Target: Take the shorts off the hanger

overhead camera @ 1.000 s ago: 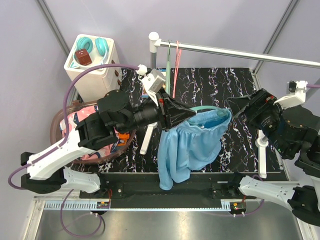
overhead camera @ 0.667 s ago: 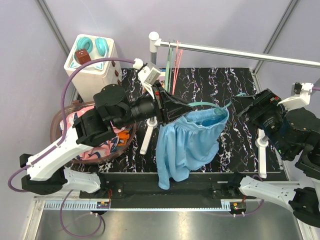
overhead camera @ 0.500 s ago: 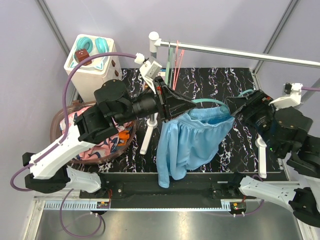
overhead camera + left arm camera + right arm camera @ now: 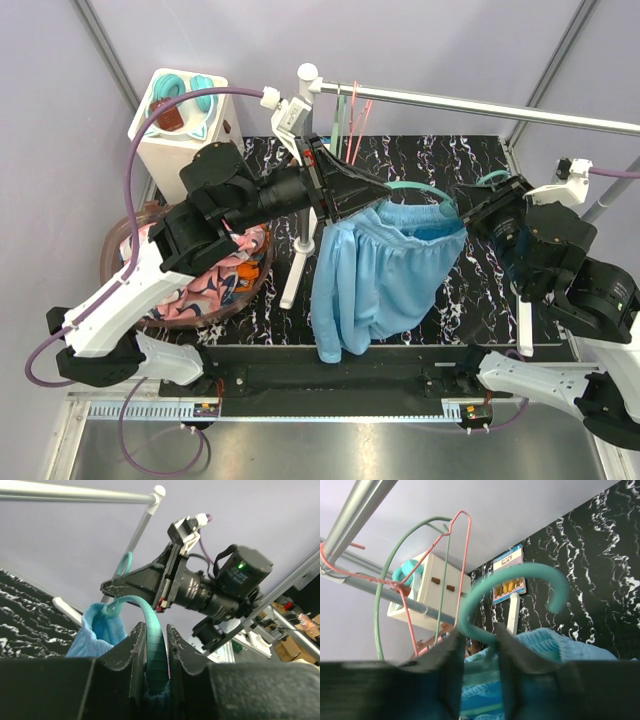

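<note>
The plain light blue shorts hang from a teal hanger held in the air over the table. My left gripper is shut on the hanger's left part, the teal bar pinched between its jaws with blue cloth beside it. My right gripper is at the hanger's right end. In the right wrist view its blurred fingers stand either side of the base of the teal hook, above the shorts' waistband; whether they press on it is unclear.
A round basket at the left holds pink and orange patterned shorts. A white box stands behind it. A metal rail crosses the back, carrying pink and green wire hangers. A white post stands mid-table.
The left arm has lifted the hanger and shorts slightly up and back. The right arm has swung in from the right to the hanger's hook, and its jaws have narrowed around it.
</note>
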`<state>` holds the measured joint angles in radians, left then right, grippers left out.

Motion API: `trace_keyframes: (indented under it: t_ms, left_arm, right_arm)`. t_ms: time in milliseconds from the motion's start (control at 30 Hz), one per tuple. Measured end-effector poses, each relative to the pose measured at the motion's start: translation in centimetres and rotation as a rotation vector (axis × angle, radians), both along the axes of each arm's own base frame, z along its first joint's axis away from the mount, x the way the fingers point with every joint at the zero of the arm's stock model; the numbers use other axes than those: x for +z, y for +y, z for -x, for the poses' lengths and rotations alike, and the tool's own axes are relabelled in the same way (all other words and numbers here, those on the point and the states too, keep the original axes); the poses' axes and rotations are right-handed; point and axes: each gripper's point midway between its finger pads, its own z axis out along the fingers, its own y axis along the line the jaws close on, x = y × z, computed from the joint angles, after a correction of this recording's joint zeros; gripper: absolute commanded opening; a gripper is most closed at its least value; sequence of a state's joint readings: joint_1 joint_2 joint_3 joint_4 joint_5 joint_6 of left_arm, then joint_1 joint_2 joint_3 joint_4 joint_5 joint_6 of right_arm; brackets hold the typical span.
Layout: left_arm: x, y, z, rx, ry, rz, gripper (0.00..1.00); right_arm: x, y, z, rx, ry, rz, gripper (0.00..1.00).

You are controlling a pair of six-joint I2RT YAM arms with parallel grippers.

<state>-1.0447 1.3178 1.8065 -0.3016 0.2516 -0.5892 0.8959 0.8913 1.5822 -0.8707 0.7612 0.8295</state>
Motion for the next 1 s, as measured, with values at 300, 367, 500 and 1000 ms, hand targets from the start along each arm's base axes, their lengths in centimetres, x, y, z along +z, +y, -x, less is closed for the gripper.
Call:
trace_keyframes:
  t_ms: [300, 367, 500, 1000]
  left_arm:
    - [0.6, -0.2, -1.2, 0.032, 0.014, 0.028, 0.0]
    - [0.5, -0.1, -1.3, 0.041, 0.017, 0.025, 0.0]
    - [0.6, 0.0, -1.5, 0.053, 0.019, 0.027, 0.13]
    - [-1.8, 5.0, -3.9, 0.272, -0.04, -0.111, 0.95]
  right_arm:
    - [-0.1, -1.2, -0.3, -0.069, -0.009, 0.001, 0.0]
    - [0.0, -1.3, -0.3, -0.073, -0.005, 0.006, 0.0]
    - [0.2, -1.4, -0.4, -0.085, 0.006, 0.006, 0.0]
    - [-0.5, 0.3, -1.8, -0.095, 0.06, 0.058, 0.0]
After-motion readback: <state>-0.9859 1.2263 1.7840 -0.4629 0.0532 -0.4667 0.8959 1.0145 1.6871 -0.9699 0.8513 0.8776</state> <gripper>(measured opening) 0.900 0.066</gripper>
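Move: My right fingers are already around the neck of the green hanger, at most 1 cm ahead. The light-blue shorts hang some 11 cm to their left, 3 cm back and 13 cm lower. My left hand still grips the hanger's left end, with the neck about 12 cm to its right, 1 cm back and roughly level. From that hand, the empty pink hanger is about 12 cm ahead and 4 cm left. I shut my right fingers on the hanger's neck, shifting a centimetre or so right as they close, then keep the pinch while easing about 2 cm forward. My left hand edges forward still gripping the hanger's end, then opens wide, lets go and draws about 5 cm left, away from the neck, ending some 4 cm farther forward and slightly lower, turned about 15 degrees counter-clockwise. ##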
